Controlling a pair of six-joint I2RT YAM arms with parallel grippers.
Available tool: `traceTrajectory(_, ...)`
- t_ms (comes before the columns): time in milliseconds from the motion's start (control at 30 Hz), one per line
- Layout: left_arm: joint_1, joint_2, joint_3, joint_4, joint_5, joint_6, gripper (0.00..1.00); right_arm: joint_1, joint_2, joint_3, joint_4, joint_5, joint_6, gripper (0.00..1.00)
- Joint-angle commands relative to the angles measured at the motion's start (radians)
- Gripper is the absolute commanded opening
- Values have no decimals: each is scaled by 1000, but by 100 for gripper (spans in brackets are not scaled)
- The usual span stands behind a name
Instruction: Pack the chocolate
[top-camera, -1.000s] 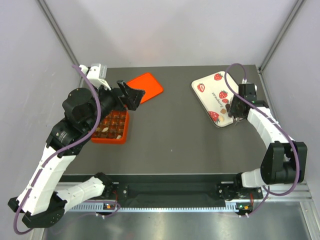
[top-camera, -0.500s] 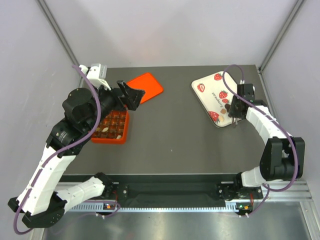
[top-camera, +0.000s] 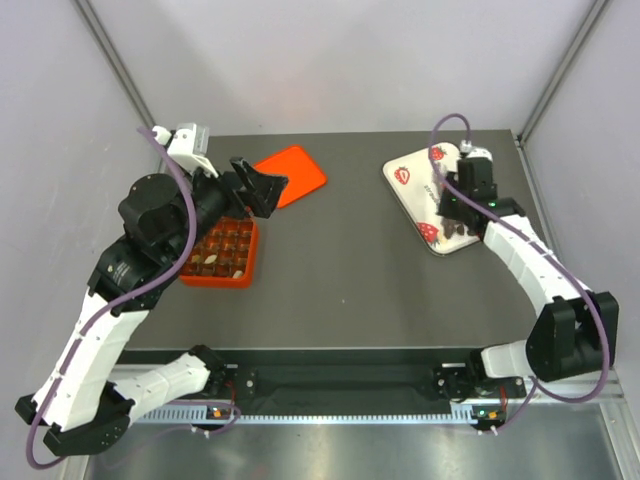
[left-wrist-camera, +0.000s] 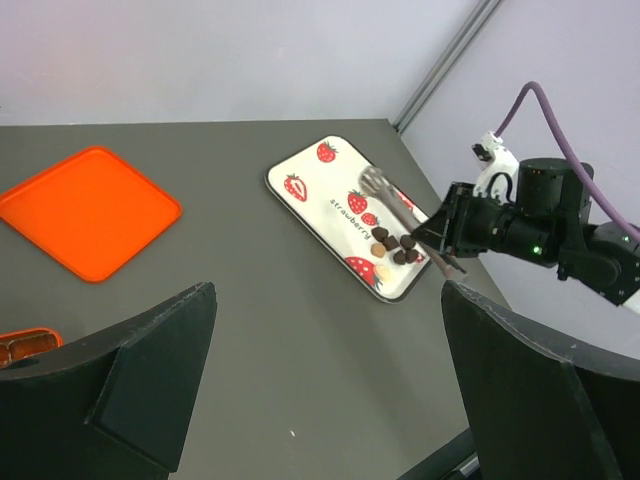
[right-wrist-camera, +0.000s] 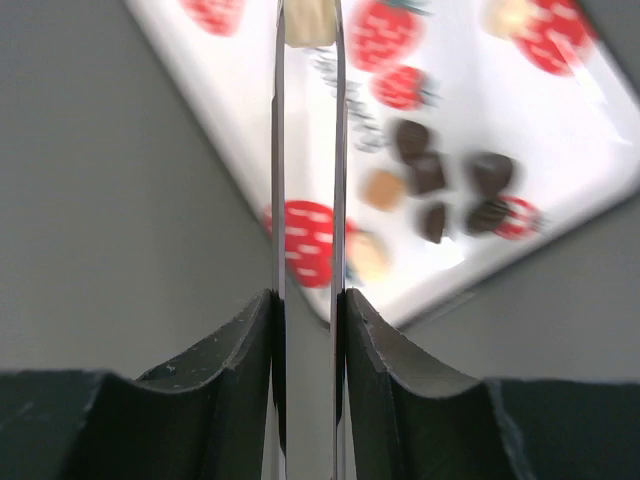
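Observation:
The chocolate (right-wrist-camera: 428, 173) lies as a small cluster of dark pieces, with a tan one beside them, on the white strawberry-print tray (right-wrist-camera: 240, 90), also seen from the left wrist (left-wrist-camera: 395, 243). My right gripper (right-wrist-camera: 307, 300) is shut on metal tongs (right-wrist-camera: 278, 150), whose tips pinch a pale cream piece (right-wrist-camera: 307, 24) above the tray. From above, the right gripper (top-camera: 455, 203) hovers over the tray (top-camera: 408, 183). The orange-red box (top-camera: 222, 253) with several filled compartments sits at the left, under my left gripper (top-camera: 258, 188), which stands open and empty (left-wrist-camera: 330, 390).
The flat orange lid (top-camera: 292, 174) lies behind the box on the dark table; it also shows in the left wrist view (left-wrist-camera: 88, 210). Grey walls and frame posts close in the back and sides. The right arm's purple cable (top-camera: 440, 135) loops above the tray.
My right gripper has squeezed the tongs narrower and moved back and left over the tray, rising with the cream piece between the tips. The left arm has barely shifted.

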Motion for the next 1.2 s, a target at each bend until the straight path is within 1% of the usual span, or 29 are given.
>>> traceTrajectory(0, 3, 3, 43, 37, -6, 25, 99, 164, -41, -18, 210, -27, 99, 28)
traceTrajectory(33, 3, 6, 43, 35, -5, 24, 99, 202, -36, -29, 245, -33, 117, 28)
traceTrajectory(67, 3, 3, 43, 34, 6, 19, 99, 279, -32, -40, 279, -41, 137, 28)
traceTrajectory(100, 3, 3, 41, 35, 8, 19, 99, 316, -26, -50, 313, -47, 156, 28)
traceTrajectory(133, 3, -1, 40, 37, 9, 17, 99, 353, -12, -66, 394, -70, 188, 28)
traceTrajectory(167, 3, -4, 35, 37, -1, 19, 99, 421, -1, -70, 425, -82, 202, 28)
traceTrajectory(233, 3, -9, 38, 31, -11, 20, 99, 494, 45, -64, 512, -92, 228, 28)
traceTrajectory(267, 3, -10, 40, 28, -9, 21, 99, 564, 85, -55, 531, -95, 226, 28)
traceTrajectory(333, 3, -17, 40, 29, -9, 21, 99, 633, 134, -8, 548, -98, 210, 28)
traceTrajectory(367, 3, -18, 37, 31, -9, 21, 99, 696, 158, 12, 545, -96, 196, 29)
traceTrajectory(433, 3, -23, 34, 25, -17, 24, 99, 752, 226, 73, 531, -93, 170, 29)
traceTrajectory(467, 3, -26, 34, 25, -24, 25, 99, 800, 261, 91, 522, -92, 161, 29)
traceTrajectory(533, 3, -30, 32, 20, -23, 25, 99, 844, 296, 127, 522, -98, 150, 29)
traceTrajectory(567, 4, -32, 32, 22, -23, 25, 99, 888, 313, 141, 519, -96, 128, 29)
traceTrajectory(633, 3, -38, 31, 20, -24, 25, 99, 949, 353, 170, 513, -53, 111, 29)
traceTrajectory(767, 3, -46, 31, 14, -32, 30, 99, 1002, 405, 212, 490, -9, 90, 29)
traceTrajectory(967, 4, -50, 25, 8, -38, 30, 99, 1023, 422, 221, 487, 3, 76, 30)
traceTrajectory(1033, 3, -52, 25, 12, -37, 30, 99, 1031, 428, 226, 459, 6, 70, 31)
traceTrajectory(1167, 3, -58, 20, 11, -37, 27, 99, 1042, 445, 239, 436, 48, 52, 37)
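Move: The orange box, for which the right hand's held piece is meant, has its middle about 57 cm to that hand's left, 9 cm back and 15 cm below. The strawberry tray it is leaving lies about 9 cm ahead and 1 cm to the right, some 16 cm below the hand; the flat orange lid is about 42 cm left and 15 cm ahead, at table height. From the idle left hand the box is about 20 cm left, 4 cm ahead and 44 cm below. With the whitish chocolate still pinched between the tips of the long metal tongs, the right hand rises a couple of centimetres off the tray and sweeps fast to the left, some 43 cm, drawing back about 15 cm towards its base and turning roughly 55 degrees counter-clockwise so the tongs reach out over the orange box. About midway it starts sinking again, to end about 3 cm lower than it began, then slows and stops with the tong tips over the box's right-hand edge, beside the whitish piece in the near right corner, the squeeze only just starting to ease. ##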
